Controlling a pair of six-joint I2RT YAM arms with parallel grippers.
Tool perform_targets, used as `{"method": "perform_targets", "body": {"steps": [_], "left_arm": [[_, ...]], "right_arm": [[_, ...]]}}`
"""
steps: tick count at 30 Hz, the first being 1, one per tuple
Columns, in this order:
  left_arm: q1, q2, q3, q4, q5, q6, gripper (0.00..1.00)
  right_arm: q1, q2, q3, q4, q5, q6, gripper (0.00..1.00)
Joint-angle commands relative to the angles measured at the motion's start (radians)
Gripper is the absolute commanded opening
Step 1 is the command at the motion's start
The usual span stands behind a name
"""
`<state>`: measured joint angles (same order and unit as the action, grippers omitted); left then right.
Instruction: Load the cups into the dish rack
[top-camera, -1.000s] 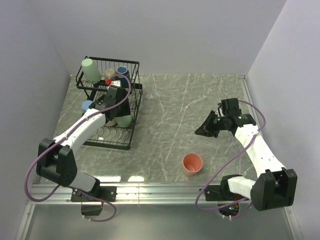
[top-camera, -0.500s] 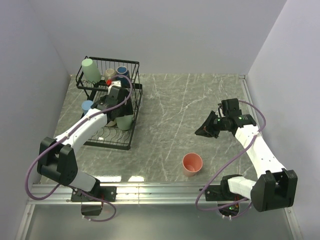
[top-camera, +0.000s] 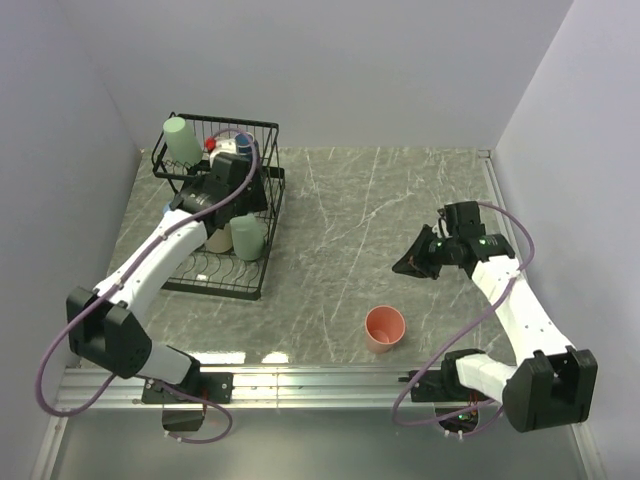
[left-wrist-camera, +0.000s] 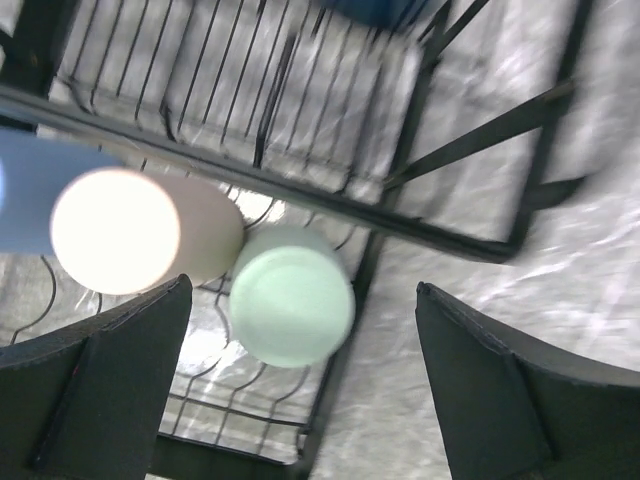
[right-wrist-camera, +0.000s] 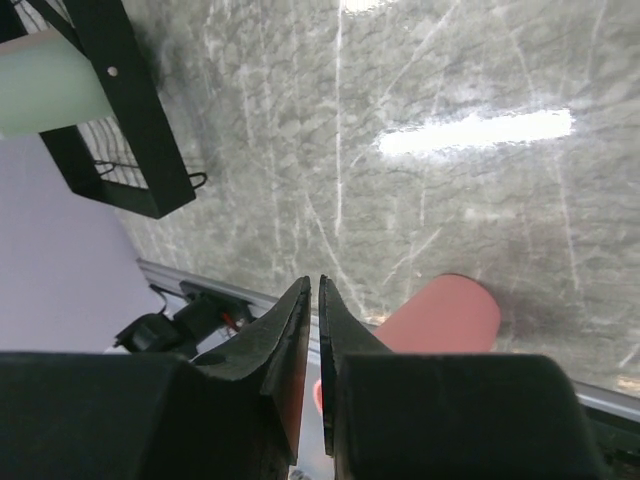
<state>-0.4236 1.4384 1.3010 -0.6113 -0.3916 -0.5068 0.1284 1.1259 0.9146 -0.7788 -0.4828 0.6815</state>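
Note:
The black wire dish rack (top-camera: 262, 262) stands at the left. A pale green cup (top-camera: 248, 238) sits upside down on its lower tier beside a beige cup (top-camera: 218, 239). Another pale green cup (top-camera: 182, 140) rests at the upper basket's far left corner. My left gripper (top-camera: 232, 190) hovers open above the lower tier. In the left wrist view the green cup's base (left-wrist-camera: 291, 308) lies free between the wide-apart fingers (left-wrist-camera: 105, 385), next to the beige cup (left-wrist-camera: 130, 230) and a light blue cup (left-wrist-camera: 25, 190). A salmon cup (top-camera: 385, 327) stands on the table. My right gripper (top-camera: 408, 264) is shut and holds nothing.
The marble tabletop (top-camera: 350, 220) is walled on three sides. A metal rail (top-camera: 300, 375) runs along the near edge by the arm bases. In the right wrist view the salmon cup (right-wrist-camera: 450, 315) lies just beyond the shut fingers (right-wrist-camera: 295, 330), and the rack's corner (right-wrist-camera: 130, 120) is upper left.
My left gripper has opened, let go of the pale green cup on the lower tier and lifted away toward the back. The right arm has barely shifted.

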Motion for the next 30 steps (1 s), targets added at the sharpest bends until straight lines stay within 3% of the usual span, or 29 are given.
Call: {"method": "perform_targets", "body": {"steps": [1, 4, 7, 13, 19, 25, 30], "left_arm": [[-0.012, -0.084, 0.101, -0.042, 0.010, -0.035, 0.99], [-0.015, -0.114, 0.144, -0.067, 0.019, -0.053, 0.99], [-0.015, -0.136, 0.184, -0.094, 0.026, -0.071, 0.99], [-0.020, -0.139, 0.198, -0.097, 0.062, -0.101, 0.97], [-0.033, -0.098, 0.231, -0.102, 0.096, -0.113, 0.95], [-0.050, -0.075, 0.267, -0.111, 0.103, -0.121, 0.94], [-0.064, -0.101, 0.261, -0.128, 0.091, -0.131, 0.94]], "right_arm": [[0.005, -0.060, -0.038, -0.017, 0.027, -0.042, 0.16], [0.007, -0.100, -0.069, -0.016, -0.005, -0.049, 0.21], [0.014, -0.143, -0.056, -0.065, 0.001, -0.066, 0.39], [0.016, -0.248, 0.001, -0.229, 0.081, -0.122, 0.49], [0.105, -0.324, 0.009, -0.350, 0.147, -0.155, 0.51], [0.276, -0.345, -0.025, -0.352, 0.237, -0.083, 0.51], [0.304, -0.336, -0.071, -0.320, 0.285, -0.074, 0.51]]}}
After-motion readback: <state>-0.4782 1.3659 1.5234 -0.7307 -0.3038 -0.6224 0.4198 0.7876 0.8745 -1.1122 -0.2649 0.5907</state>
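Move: The red cup stands alone on the bare table, about 12 cm back from the right hand, 3 cm to its left and 10 cm below. The rack's near right corner is about 32 cm left of that cup and 12 cm farther out. From the left hand the red cup lies about 26 cm back, 32 cm right and 15 cm below; the green cup is 3 cm back, 1 cm left, 11 cm below, and the beige cup 8 cm left of it. The red cup is what the right hand comes to: drawing back about 11 cm at nearly constant height, it opens its almost shut fingers to half and swings some 15 degrees counter-clockwise, left side dipping, to stop close by the rim. The left hand, already free and wide open, climbs about 10 cm off the green cup, then eases 3 cm right. ##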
